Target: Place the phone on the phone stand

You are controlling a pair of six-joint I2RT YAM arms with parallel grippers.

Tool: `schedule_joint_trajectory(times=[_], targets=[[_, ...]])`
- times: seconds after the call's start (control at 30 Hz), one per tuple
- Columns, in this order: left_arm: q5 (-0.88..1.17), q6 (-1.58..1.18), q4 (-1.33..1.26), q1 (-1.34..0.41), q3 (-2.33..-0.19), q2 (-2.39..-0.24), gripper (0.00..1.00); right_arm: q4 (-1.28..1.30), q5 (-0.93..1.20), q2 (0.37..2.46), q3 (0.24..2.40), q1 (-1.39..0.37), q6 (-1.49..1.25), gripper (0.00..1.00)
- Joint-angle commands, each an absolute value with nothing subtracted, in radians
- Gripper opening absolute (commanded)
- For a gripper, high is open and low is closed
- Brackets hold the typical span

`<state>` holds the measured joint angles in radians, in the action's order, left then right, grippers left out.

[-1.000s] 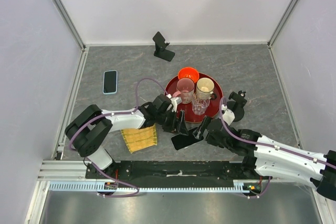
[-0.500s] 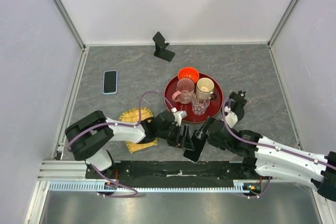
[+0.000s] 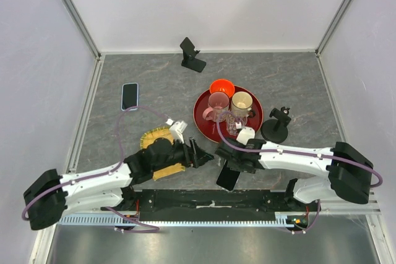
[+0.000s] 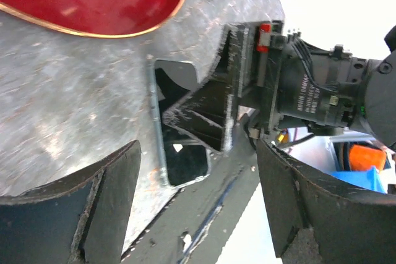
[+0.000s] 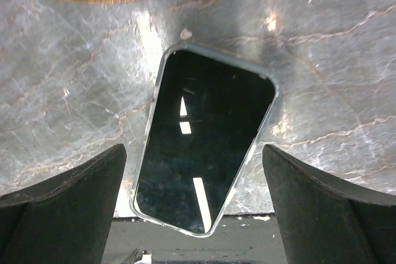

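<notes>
The phone (image 3: 228, 177), dark-screened in a clear case, lies flat at the table's front edge (image 5: 204, 143), its near end hanging over it. My right gripper (image 3: 231, 164) hovers over it, open, a finger on either side of the phone (image 5: 193, 150) without touching. My left gripper (image 3: 199, 153) is open just to the left, pointing at the phone (image 4: 182, 162) and at the right gripper's fingers (image 4: 210, 112); nothing is between its own jaws (image 4: 197, 148). The black phone stand (image 3: 192, 55) stands far off at the back wall.
A red tray (image 3: 201, 114) holding cups stands behind the grippers, with an orange bowl (image 3: 221, 86) at its back. A round black stand (image 3: 275, 129) is to the right, a yellow mat (image 3: 162, 135) under the left arm, and a blue-cased phone (image 3: 129, 96) at the left.
The phone has slid from beside the tray to the front edge. The left gripper has drawn back to the left. Both arms have changed posture, and the right gripper now sits above the phone.
</notes>
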<state>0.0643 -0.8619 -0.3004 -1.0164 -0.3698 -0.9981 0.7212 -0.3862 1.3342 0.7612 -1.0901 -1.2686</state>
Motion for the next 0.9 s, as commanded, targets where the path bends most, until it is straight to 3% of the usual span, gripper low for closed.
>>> schedule_joint_trajectory(times=[0.0, 0.27, 0.87], targets=[[-0.118, -0.828, -0.279, -1.015, -0.255, -0.853, 0.82, 0.749, -0.399, 1.367, 0.804, -1.127, -1.359, 0.98], [-0.146, -0.85, -0.295, -1.015, -0.126, -0.667, 0.83, 0.778, -0.422, 1.396, 0.795, -1.129, -1.489, 0.98], [-0.114, -0.833, -0.37, -1.015, -0.078, -0.667, 0.82, 0.788, -0.43, 1.476, 0.827, -1.117, -1.612, 0.98]])
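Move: The phone lies flat, almost under my right hand: its middle is about 4 cm below, some 2 cm back towards my base and 1 cm to the right. Beyond it is the red tray, its middle roughly 18 cm ahead of my right hand, with the round black stand about 12 cm ahead and 18 cm to the right. From my left hand the phone is about 10 cm right, 7 cm back and 12 cm lower. I turn my right hand about 15 degrees clockwise over the phone while sinking some 2 cm towards it, after a small draw back, fingers staying wide open so they come to straddle the phone's long sides. My left hand, open and empty, backs off about 6 cm to the left, away from the phone, then settles a little lower. ##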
